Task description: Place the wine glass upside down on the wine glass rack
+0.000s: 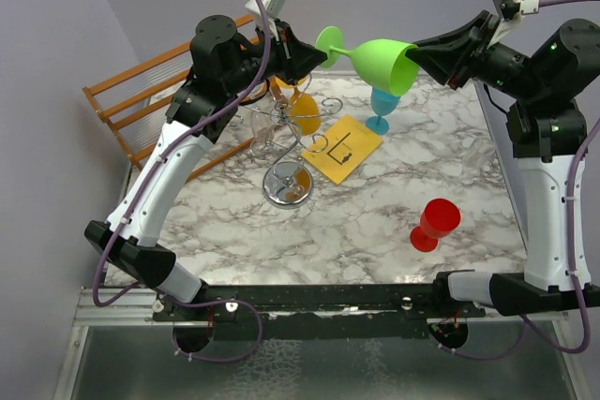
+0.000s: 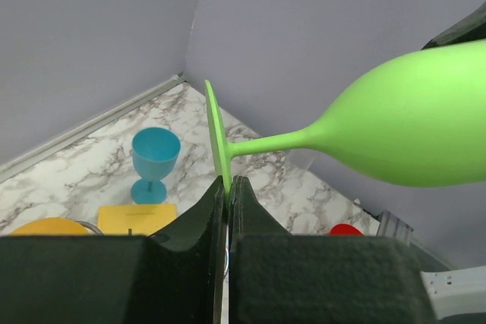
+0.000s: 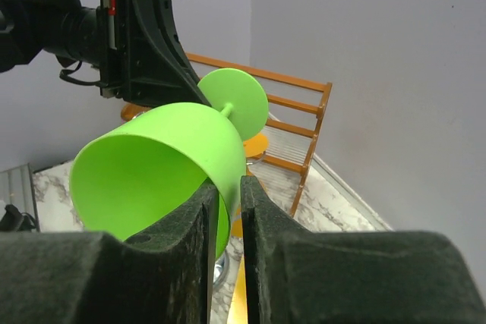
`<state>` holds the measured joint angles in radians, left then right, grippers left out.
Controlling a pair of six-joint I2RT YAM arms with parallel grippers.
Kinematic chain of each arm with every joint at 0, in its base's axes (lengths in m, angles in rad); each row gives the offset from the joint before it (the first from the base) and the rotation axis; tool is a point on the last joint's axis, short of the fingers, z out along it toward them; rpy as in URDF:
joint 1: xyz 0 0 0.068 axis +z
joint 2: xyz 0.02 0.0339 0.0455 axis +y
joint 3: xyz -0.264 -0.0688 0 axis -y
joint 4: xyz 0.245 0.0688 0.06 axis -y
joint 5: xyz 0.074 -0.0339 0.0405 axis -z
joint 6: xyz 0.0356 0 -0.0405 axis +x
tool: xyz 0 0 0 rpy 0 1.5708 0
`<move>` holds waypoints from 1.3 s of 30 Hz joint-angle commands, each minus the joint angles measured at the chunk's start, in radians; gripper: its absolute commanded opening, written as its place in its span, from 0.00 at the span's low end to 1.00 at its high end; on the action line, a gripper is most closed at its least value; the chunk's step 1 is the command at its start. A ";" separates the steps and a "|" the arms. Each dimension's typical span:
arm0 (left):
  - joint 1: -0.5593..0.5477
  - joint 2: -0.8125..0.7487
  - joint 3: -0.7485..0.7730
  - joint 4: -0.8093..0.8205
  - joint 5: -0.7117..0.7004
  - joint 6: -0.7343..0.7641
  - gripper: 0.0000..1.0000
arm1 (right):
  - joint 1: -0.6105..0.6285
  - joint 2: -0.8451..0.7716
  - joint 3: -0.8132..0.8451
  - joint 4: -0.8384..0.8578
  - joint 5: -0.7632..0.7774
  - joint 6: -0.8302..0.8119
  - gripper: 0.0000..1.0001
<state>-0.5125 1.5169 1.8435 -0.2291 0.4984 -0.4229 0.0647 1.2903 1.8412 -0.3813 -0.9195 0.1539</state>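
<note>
A green wine glass (image 1: pixel 384 63) hangs on its side high over the back of the table, held between both arms. My left gripper (image 1: pixel 314 51) is shut on the edge of its round foot (image 2: pixel 216 142). My right gripper (image 1: pixel 422 58) is opening on the wine glass, one finger inside the bowl (image 3: pixel 152 172) and one outside on the rim wall. Below them stands the chrome wine glass rack (image 1: pixel 286 152), with an orange glass (image 1: pixel 305 111) hanging on it.
A blue glass (image 1: pixel 382 108) stands at the back. A yellow card (image 1: pixel 342 149) lies beside the rack's base. A red glass (image 1: pixel 436 224) is at the front right. A slatted wooden rack (image 1: pixel 141 91) leans at the back left against the wall.
</note>
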 commanded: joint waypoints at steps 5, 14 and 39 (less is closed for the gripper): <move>0.012 -0.065 0.048 -0.044 -0.091 0.131 0.00 | 0.004 -0.031 -0.026 0.017 -0.087 0.011 0.37; 0.046 -0.126 0.081 -0.127 -0.176 0.300 0.00 | 0.004 -0.082 -0.056 -0.012 -0.063 -0.035 0.66; 0.152 -0.422 0.148 -0.962 -0.052 1.340 0.00 | 0.004 -0.202 -0.391 -0.239 -0.002 -0.615 0.86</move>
<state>-0.3786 1.1229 1.9839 -0.9943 0.3843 0.6785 0.0658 1.1557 1.5421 -0.5980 -0.8803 -0.3439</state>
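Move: The left gripper holds the green glass by its foot, with the bowl reaching right and slightly back to the right gripper at the rim. From the left hand, the rack's middle is level, about 8 cm left and 14 below; the hanging orange glass is 8 ahead, 5 left and 20 below; the clear one is 5 ahead, 13 left and 20 below. From the right hand, the rack is 4 ahead, 22 left and 18 below. Open the right gripper wide to free the green glass's rim, ease back about 3 cm, then sink. Keep the left gripper shut on the foot and sweep left, curving back, up and over the rack to its near left side (about 17 cm left, 11 back), dipping at the end; roll the wrist some 60 degrees to tip the mouth down. ##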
